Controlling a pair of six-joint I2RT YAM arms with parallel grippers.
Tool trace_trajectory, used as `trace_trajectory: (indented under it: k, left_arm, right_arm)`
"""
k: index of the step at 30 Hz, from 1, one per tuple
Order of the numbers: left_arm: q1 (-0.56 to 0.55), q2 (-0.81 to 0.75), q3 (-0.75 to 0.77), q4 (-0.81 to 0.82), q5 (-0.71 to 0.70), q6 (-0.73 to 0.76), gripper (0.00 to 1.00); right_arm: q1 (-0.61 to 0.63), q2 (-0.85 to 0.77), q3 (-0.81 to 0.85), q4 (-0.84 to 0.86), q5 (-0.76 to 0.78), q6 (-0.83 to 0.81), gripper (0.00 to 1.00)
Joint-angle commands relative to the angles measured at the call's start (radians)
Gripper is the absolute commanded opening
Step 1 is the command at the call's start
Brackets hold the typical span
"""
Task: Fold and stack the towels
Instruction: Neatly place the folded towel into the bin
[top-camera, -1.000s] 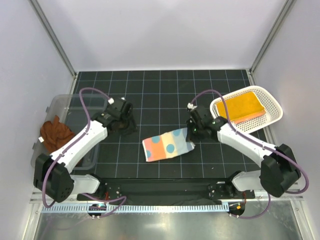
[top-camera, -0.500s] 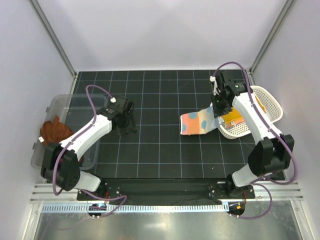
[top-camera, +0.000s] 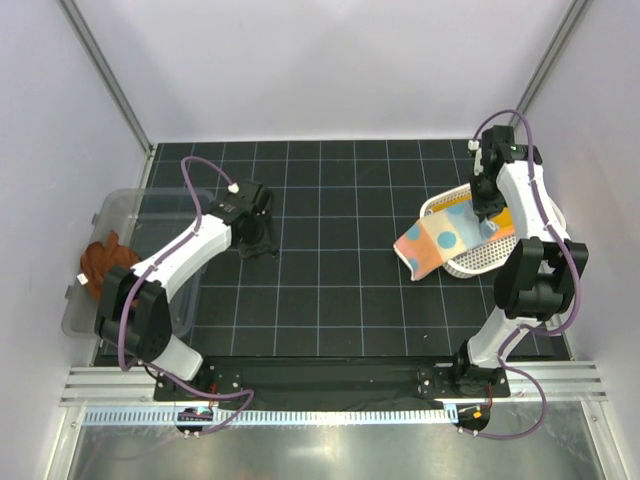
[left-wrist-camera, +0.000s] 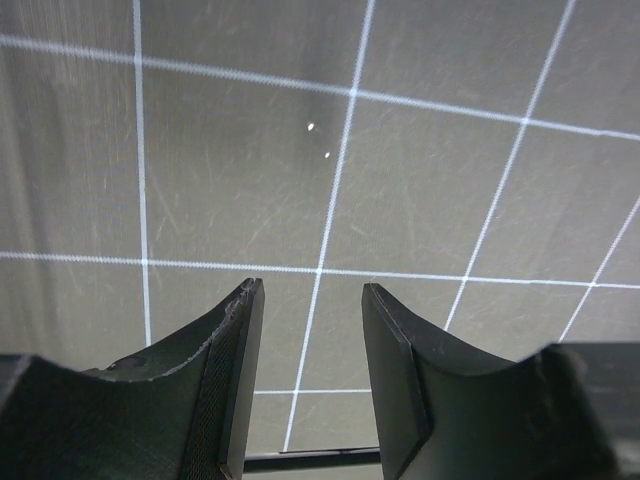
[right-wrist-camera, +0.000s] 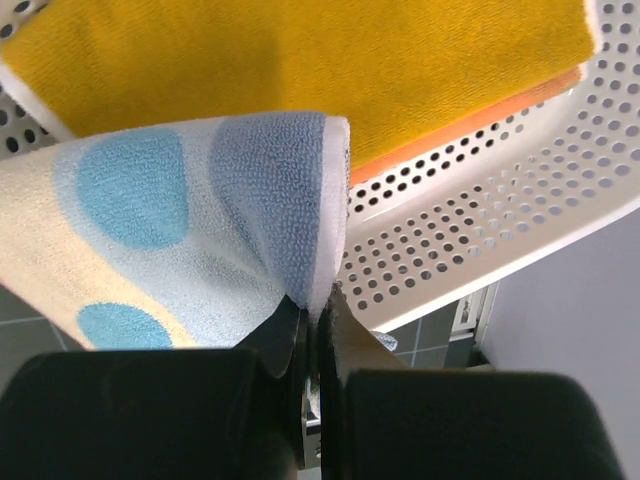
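My right gripper (right-wrist-camera: 315, 310) is shut on one edge of a folded towel (right-wrist-camera: 180, 230) with pastel patches and blue dots. In the top view that towel (top-camera: 437, 243) hangs from the right gripper (top-camera: 487, 203) and drapes over the left rim of the white perforated basket (top-camera: 478, 263). Inside the basket (right-wrist-camera: 480, 240) lies a folded yellow towel (right-wrist-camera: 300, 60) on top of an orange one (right-wrist-camera: 470, 115). A rust-brown towel (top-camera: 103, 262) is bunched in the clear bin. My left gripper (top-camera: 260, 243) hovers open over the bare black mat, nothing between its fingers (left-wrist-camera: 240, 340).
The clear plastic bin (top-camera: 130, 208) stands at the mat's left edge. The black gridded mat (top-camera: 330, 290) is ringed by white enclosure walls. The basket sits close to the right wall.
My right gripper has carried the dotted towel from the middle of the mat up and right to the basket. The left gripper has shifted slightly toward the centre and opened a little wider.
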Motion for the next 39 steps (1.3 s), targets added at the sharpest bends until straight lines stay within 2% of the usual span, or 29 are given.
trace_trajectory:
  k: [1, 8, 17, 26, 39]
  left_arm:
    - [0.006, 0.014, 0.054, -0.018, -0.001, 0.029, 0.48]
    - [0.005, 0.063, 0.1, -0.03, 0.024, 0.03, 0.49]
    - [0.006, 0.089, 0.135, -0.022, 0.061, 0.012, 0.49]
    - [0.007, 0.121, 0.233, -0.051, 0.062, 0.01, 0.5]
    - [0.005, 0.182, 0.273, -0.054, 0.065, 0.019, 0.51]
  right_arm:
    - [-0.029, -0.004, 0.056, 0.032, 0.038, -0.054, 0.01]
    - [-0.109, 0.033, 0.144, 0.066, 0.012, -0.07, 0.01]
    - [-0.169, 0.165, 0.292, 0.08, 0.025, -0.09, 0.01]
    - [-0.204, 0.288, 0.409, 0.093, 0.005, -0.146, 0.01]
    - [-0.222, 0.444, 0.503, 0.107, 0.013, -0.203, 0.02]
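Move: My right hand still grips one edge of the dotted towel, roughly 10 cm above the bin. The bin's middle is about 4 cm ahead and 2 cm to the right; the yellow towel stacked in it is some 4 cm ahead, 12 cm below. The dotted towel's free end trails about 19 cm to the left and 6 cm back, outside the rim. From my left hand the bin is around 60 cm right and 6 cm ahead. Keeping the towel edge pinched, I carry my right hand about 15 cm to the right and forward over the bin towards its far right end, drawing the trailing end after it. I rise a couple of centimetres first, then sink about 5 cm from that height. My left hand, half open over bare table, drifts some 5 cm forward and right. ##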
